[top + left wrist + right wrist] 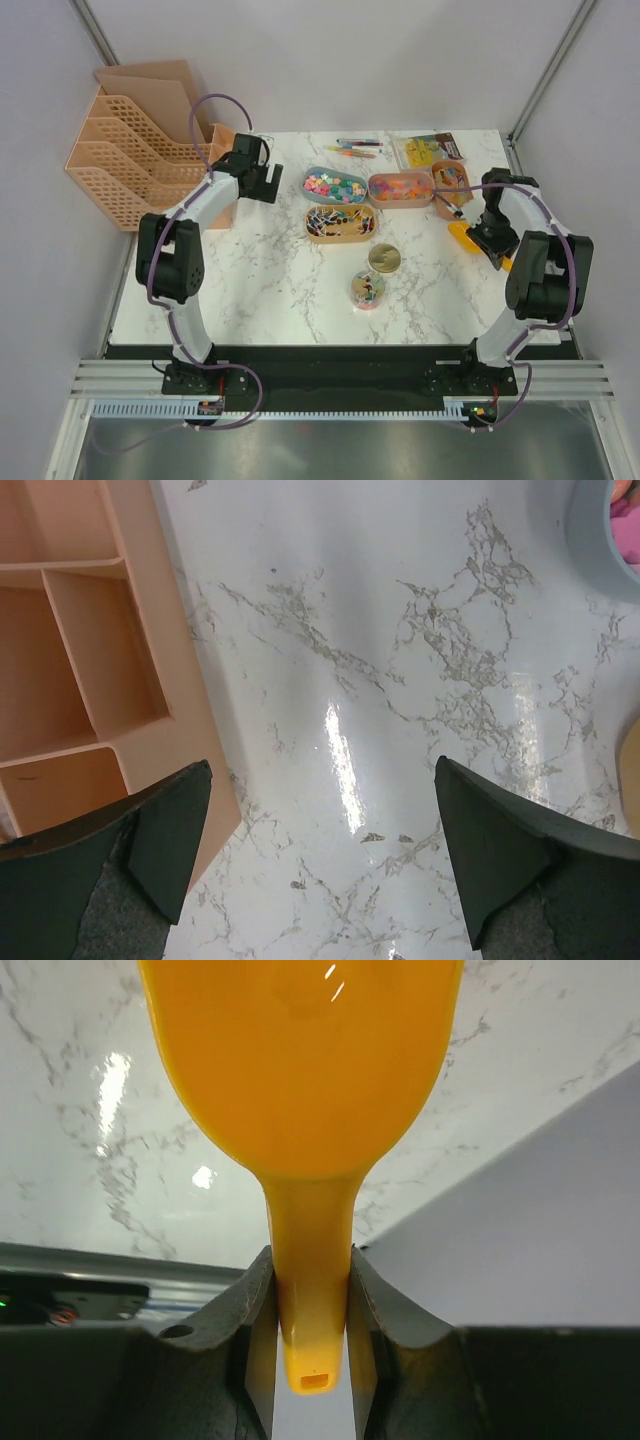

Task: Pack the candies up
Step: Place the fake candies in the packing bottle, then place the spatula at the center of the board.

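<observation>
The candies lie in oval trays at the back middle: a blue tray [335, 186], an orange tray [400, 188], a small orange tray [450, 181] and a tan tray [340, 222]. A small clear jar [368, 290] holds some candies, with its gold lid [384, 259] beside it. My left gripper [262, 185] [322, 770] is open and empty over bare marble, left of the blue tray, whose rim [590, 530] shows in the left wrist view. My right gripper [480, 238] [310, 1260] is shut on the handle of the yellow-orange scoop [461, 232] [300, 1060], held up over the table's right side.
Peach mesh file organizers [130, 150] stand at the back left, and a peach compartment box [80, 660] sits close to my left gripper. Thin coloured pens [356, 149] and a flat packet [428, 150] lie at the back. The table's right edge [530, 260] is near my right arm.
</observation>
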`<action>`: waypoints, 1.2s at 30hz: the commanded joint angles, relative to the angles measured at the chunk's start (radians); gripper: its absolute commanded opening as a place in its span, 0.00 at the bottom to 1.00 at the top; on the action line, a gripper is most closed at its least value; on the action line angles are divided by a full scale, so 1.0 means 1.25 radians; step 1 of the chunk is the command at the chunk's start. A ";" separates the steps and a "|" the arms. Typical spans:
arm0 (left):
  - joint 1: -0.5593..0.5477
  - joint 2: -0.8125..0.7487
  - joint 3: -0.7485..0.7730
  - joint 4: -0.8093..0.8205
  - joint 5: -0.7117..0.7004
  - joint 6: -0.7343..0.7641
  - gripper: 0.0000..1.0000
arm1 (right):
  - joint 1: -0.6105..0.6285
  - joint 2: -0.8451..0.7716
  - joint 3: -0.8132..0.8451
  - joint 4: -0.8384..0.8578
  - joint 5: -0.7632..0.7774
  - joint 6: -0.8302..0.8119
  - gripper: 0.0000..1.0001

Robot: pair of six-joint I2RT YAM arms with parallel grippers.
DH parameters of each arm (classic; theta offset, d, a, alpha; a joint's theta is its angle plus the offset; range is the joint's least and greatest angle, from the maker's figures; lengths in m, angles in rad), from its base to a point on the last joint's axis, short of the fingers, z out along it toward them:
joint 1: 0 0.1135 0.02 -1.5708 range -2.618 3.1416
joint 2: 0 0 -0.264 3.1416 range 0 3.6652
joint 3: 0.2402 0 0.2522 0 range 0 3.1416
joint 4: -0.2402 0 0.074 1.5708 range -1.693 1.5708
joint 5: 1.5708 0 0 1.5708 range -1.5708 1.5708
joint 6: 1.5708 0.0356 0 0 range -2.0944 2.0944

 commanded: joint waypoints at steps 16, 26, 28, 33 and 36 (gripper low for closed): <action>-0.002 0.104 0.095 -0.017 -0.177 0.034 1.00 | -0.069 0.084 -0.004 0.025 -0.236 0.240 0.25; 0.000 0.012 0.063 -0.036 -0.004 0.050 1.00 | -0.068 -0.063 0.122 -0.020 -0.278 -0.002 0.68; 0.000 0.006 0.066 -0.056 0.052 0.048 1.00 | -0.058 -0.082 0.120 0.001 -0.320 -0.116 0.70; 0.001 -0.014 0.014 -0.075 0.123 0.051 1.00 | 0.055 -0.162 -0.032 0.142 -0.404 -0.416 0.74; 0.000 -0.025 -0.015 -0.077 0.143 0.034 1.00 | 0.169 -0.167 -0.102 0.256 -0.409 -0.514 0.76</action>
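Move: The right hand holds the yellow scoop by its handle, with bare table about 3 cm to its left and 5 cm below to lay it on. The packing bottle is some 26 cm left and level fore-and-aft. The gold lid is 23 cm left and 6 ahead, the right candy basket 10 left and 20 ahead. From the left hand that bare spot lies some 46 cm right, 21 back and 7 below. Right hand lowers the scoop about 4 cm, slightly left, onto the table, opens, then lifts away forward and left. ##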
